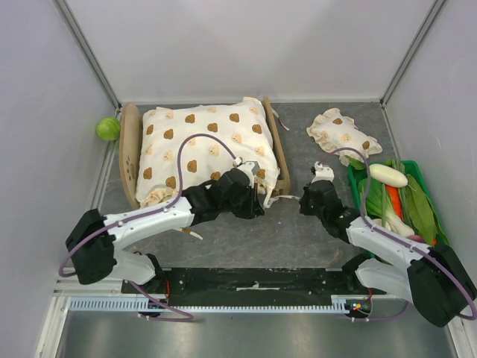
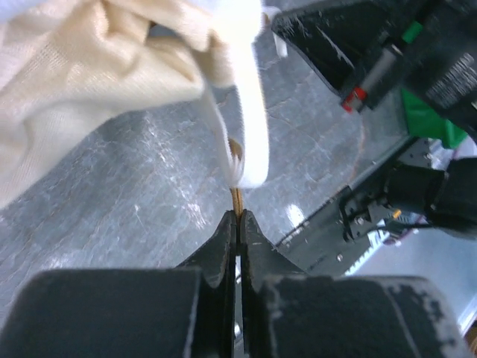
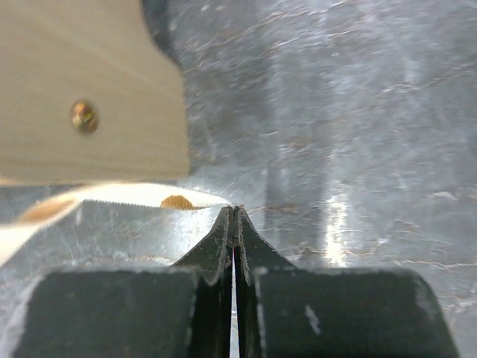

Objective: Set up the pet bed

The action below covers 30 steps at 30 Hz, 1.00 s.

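Note:
The pet bed [image 1: 130, 153], a light-wood frame, lies left of centre with the cream bear-print cushion [image 1: 201, 149] filling it. My left gripper [image 1: 262, 192] is at the bed's near right corner. In the left wrist view it [image 2: 238, 216] is shut on a cream cushion tie [image 2: 250, 127] hanging from the bunched fabric [image 2: 89, 74]. My right gripper [image 1: 304, 201] is just right of that corner. In the right wrist view it [image 3: 235, 212] is shut on the tip of another tie [image 3: 112, 198], which runs under the wooden frame corner [image 3: 97, 60].
A small frilled bear-print pillow [image 1: 343, 134] lies at the back right. A green tray [image 1: 421, 175] of vegetables stands at the right wall. A green ball [image 1: 108, 128] sits beside the headboard. Grey mat lies under both grippers.

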Available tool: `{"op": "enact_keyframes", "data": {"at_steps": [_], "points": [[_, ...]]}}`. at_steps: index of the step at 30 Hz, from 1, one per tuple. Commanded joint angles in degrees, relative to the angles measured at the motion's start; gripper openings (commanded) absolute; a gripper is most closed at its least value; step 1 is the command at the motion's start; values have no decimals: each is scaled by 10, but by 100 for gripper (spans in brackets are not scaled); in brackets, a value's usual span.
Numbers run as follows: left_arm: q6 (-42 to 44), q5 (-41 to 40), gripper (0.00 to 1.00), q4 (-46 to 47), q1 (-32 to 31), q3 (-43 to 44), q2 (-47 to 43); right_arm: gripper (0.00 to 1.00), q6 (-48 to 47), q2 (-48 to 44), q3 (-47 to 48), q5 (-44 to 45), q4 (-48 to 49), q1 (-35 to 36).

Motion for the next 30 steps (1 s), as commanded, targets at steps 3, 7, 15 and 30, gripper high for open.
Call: {"op": "enact_keyframes", "data": {"at_steps": [3,7,15,30], "points": [[78,36,2,-171,-6,77,-82,0,36,-16,14,1,-39,-65],[94,46,2,-258,-13,108,-97,0,33,15,30,-26,-40,-116],[94,40,2,-314,-19,115,-128,0,39,29,58,-62,-41,-201],[-117,-68,2,-60,-35,-142,31,0,61,-25,152,-105,-55,-285]]}}
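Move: The near right corner of the bed, where the two cover ribbons cross, is about 12 cm ahead of the left hand, 5 cm to its right and 7 cm below. From the right hand, the corner is some 5 cm ahead and 7 cm left, at nearly the same height. The green crate's middle stands roughly 30 cm right of the right hand and 2 cm ahead; the small pillow lies about 32 cm ahead of it and 12 cm right. The crossed ribbons are drawn apart, each end still pinched in a shut gripper. The right hand goes about 10 cm right, then increasingly forward and up, away from the corner, turning clockwise some 20 degrees. The left hand climbs while drawing back and left, holds briefly, then drops quickly, ending lower, back and left of its start. ##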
